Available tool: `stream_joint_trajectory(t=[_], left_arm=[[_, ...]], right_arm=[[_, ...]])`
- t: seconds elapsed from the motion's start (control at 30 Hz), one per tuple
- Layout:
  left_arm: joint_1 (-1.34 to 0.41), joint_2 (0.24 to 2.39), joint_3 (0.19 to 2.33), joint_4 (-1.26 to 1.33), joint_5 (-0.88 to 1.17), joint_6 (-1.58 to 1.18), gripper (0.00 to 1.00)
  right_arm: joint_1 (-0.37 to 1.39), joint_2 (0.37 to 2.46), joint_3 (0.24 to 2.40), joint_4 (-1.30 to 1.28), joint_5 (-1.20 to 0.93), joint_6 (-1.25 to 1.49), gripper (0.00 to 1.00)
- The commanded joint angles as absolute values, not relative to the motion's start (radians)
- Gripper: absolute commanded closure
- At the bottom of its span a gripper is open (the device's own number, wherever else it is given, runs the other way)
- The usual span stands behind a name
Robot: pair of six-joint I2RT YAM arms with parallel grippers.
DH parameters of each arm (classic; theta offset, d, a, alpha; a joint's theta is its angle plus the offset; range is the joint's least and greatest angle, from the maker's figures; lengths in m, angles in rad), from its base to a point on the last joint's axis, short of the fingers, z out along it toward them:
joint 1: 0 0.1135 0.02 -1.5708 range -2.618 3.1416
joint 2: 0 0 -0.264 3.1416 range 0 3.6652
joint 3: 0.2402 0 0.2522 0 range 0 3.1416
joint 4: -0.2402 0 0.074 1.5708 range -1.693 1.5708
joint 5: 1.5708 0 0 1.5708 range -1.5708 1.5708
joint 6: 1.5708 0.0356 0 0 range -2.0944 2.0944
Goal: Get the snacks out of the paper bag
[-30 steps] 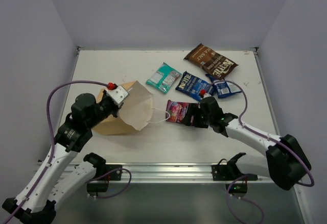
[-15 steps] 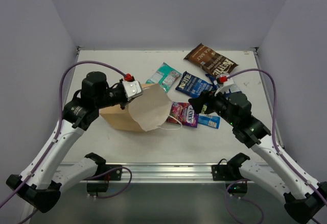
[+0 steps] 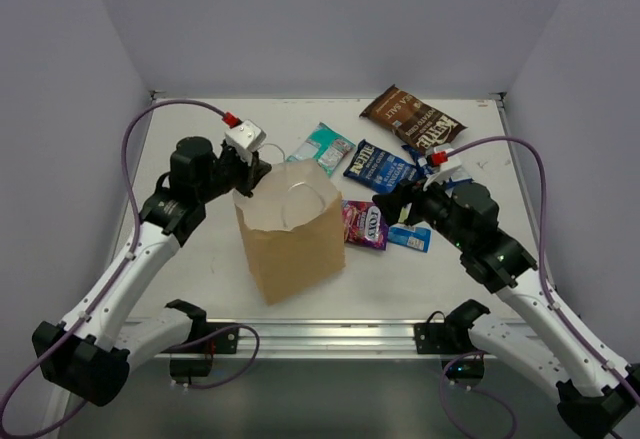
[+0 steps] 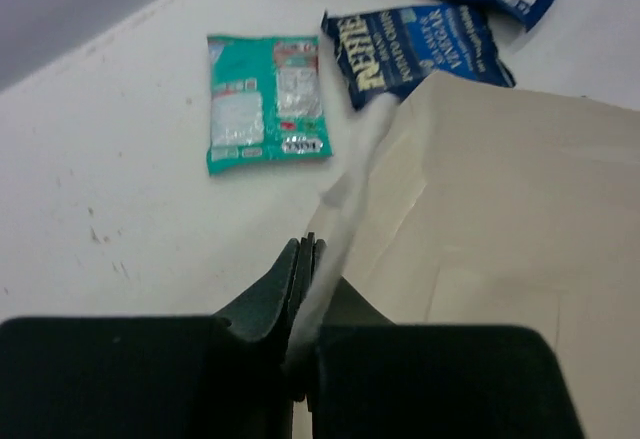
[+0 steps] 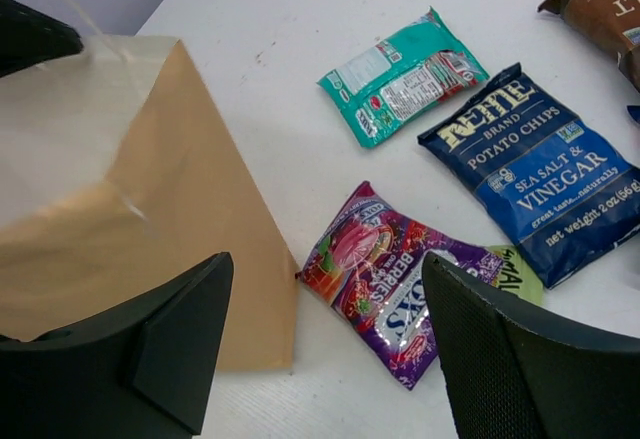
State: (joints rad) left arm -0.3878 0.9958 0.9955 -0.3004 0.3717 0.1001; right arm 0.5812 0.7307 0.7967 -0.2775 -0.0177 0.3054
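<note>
The tan paper bag (image 3: 292,244) stands upright with its mouth open toward the camera. My left gripper (image 3: 250,171) is shut on its back rim; in the left wrist view the fingertips (image 4: 308,251) pinch the pale paper edge (image 4: 350,179). My right gripper (image 3: 392,203) hovers open and empty above the pink-purple candy pack (image 5: 400,279), which lies beside the bag (image 5: 190,219). Flat on the table lie the teal-white packet (image 3: 322,149), dark blue chip bag (image 3: 378,166), brown chip bag (image 3: 413,119) and small blue bar (image 3: 410,237). My right arm mostly hides the blue-white packet (image 3: 452,172).
The white table (image 3: 190,259) is closed in by grey walls at the back and both sides. A metal rail (image 3: 330,334) runs along the near edge between the arm bases. The snacks are clustered at the back right.
My left gripper swung the bag from lying on its side to standing upright. My right gripper lifted away from the pink-purple pack and opened wider.
</note>
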Motion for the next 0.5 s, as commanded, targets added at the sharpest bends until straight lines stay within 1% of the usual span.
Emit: stream_joint_trajectory(t=[0.0, 0.13, 0.27, 0.33, 0.47], left_arm=[[-0.357, 1.023, 0.928, -0.193, 0.266, -0.101, 1.00], [-0.315, 0.970, 0.844, -0.103, 0.074, -0.124, 1.00], [-0.259, 0.950, 0.836, -0.074, 0.005, -0.137, 1.00], [-0.253, 0.940, 0.839, -0.052, -0.078, -0.120, 1.00], [-0.236, 0.936, 0.877, -0.038, -0.126, -0.086, 1.00]], right_arm=[[0.578, 0.729, 0.830, -0.284, -0.012, 0.284, 0.21], [0.578, 0.709, 0.813, -0.298, -0.005, 0.281, 0.21], [0.577, 0.695, 0.808, -0.308, -0.002, 0.275, 0.21], [0.577, 0.686, 0.807, -0.311, -0.002, 0.267, 0.21], [0.578, 0.693, 0.818, -0.321, 0.009, 0.255, 0.21]])
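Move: The left hand still grips the paper bag's handle; the bag's middle is about 11 cm to its right, 5 cm back and 14 cm below. From that hand the purple pouch lies roughly 29 cm right and 6 cm ahead, the teal pouch 19 cm right and 27 cm ahead, both some 26 cm below. From the right hand, the bag's middle is about 28 cm left, 2 cm ahead and 13 cm lower. Left hand dips, keeping its handle grip, and draws the paper bag about 10 cm left, turning 35 degrees counter-clockwise. ##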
